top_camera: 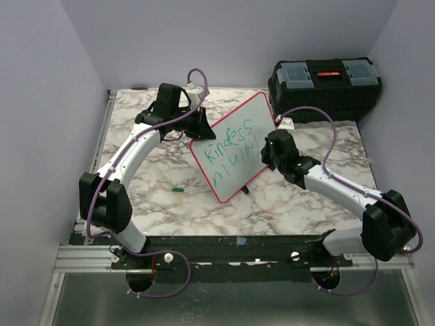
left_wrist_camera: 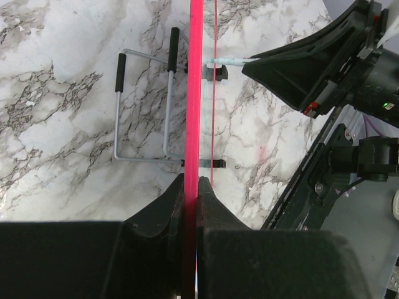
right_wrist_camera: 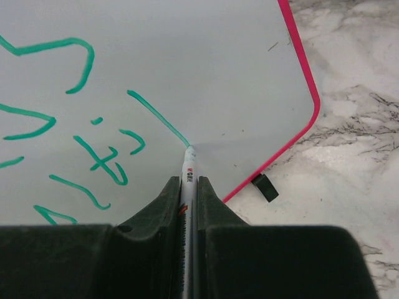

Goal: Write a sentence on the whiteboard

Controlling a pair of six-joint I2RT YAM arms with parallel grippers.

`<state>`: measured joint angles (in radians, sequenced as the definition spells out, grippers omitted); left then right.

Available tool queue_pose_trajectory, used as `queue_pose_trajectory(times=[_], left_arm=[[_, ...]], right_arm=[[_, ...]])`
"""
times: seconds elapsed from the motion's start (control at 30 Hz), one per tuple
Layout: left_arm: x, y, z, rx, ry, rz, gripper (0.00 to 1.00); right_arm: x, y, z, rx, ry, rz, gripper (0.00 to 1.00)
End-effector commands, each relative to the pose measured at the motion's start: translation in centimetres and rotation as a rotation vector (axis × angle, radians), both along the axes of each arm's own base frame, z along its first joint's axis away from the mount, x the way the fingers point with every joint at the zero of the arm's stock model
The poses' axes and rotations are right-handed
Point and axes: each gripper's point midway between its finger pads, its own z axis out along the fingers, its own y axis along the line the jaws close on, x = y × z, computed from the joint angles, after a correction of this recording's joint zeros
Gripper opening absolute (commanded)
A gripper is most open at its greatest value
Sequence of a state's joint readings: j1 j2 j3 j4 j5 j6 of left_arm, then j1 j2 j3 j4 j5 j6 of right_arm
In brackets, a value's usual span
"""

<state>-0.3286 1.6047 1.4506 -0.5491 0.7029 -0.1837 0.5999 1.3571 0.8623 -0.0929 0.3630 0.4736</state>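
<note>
The whiteboard (top_camera: 234, 119), white with a red-pink rim, stands tilted on the marble table. Green lettering, the sentence (top_camera: 233, 151), runs across it in two lines, the upper one reading "kindess". My left gripper (top_camera: 202, 126) is shut on the board's far left rim, which shows edge-on as a red strip (left_wrist_camera: 196, 93) between the jaws (left_wrist_camera: 192, 184). My right gripper (right_wrist_camera: 188, 182) is shut on a white marker (right_wrist_camera: 187, 169). Its tip touches the whiteboard (right_wrist_camera: 218, 56) at the end of a green stroke (right_wrist_camera: 156, 115).
A black toolbox (top_camera: 325, 87) sits at the back right corner. A small green cap (top_camera: 178, 190) lies on the table (top_camera: 163, 210) in front of the board. The board's wire stand (left_wrist_camera: 146, 106) rests behind it. Walls close in left, back and right.
</note>
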Motion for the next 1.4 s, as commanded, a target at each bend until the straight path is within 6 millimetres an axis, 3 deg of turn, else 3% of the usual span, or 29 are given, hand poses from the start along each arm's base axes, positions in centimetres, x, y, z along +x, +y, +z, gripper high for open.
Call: queue_pose_trajectory(times=[0.0, 0.5, 0.83, 1.37], left_arm=[[1.0, 1.1, 0.5, 0.055, -0.102, 0.027, 0.0], [0.9, 1.0, 0.5, 0.055, -0.102, 0.026, 0.0], [0.8, 1.1, 0.5, 0.058, -0.105, 0.027, 0.0], [0.8, 1.0, 0.7, 0.053, -0.105, 0.025, 0.0]], right_arm=[[-0.3, 0.5, 0.9, 0.046, -0.009, 0.013, 0.01], [1.1, 0.7, 6.0, 0.059, -0.101, 0.007, 0.01], [2.5, 1.9, 6.4, 0.06, -0.109, 0.02, 0.01], [3.4, 2.0, 4.5, 0.031, -0.082, 0.002, 0.01]])
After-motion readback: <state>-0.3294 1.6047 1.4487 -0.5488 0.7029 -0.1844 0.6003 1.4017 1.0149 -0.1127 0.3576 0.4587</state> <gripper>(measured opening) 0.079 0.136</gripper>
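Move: The upper end of the fresh green slanting stroke lies about 6 cm ahead of the right hand, 2 cm to its left and 3 cm above. The last s of the upper line is roughly 8 cm ahead, 6 cm left and 6 cm up; the crossed t about 5 cm ahead, 6 cm left and 2 cm below. From the left hand that stroke end is some 19 cm to the right, 5 cm ahead and 6 cm lower. The slanting stroke is finished and the marker, still gripped in the right fingers, hooks back a hair at its foot, then comes free of the board. The right hand goes up nearly 6 cm while moving forward and somewhat left, tipping up some 5 degrees, then sinks about 1 cm, still going forward, to set the tip near the stroke's upper end. The left hand keeps its pinch on the board's rim. ##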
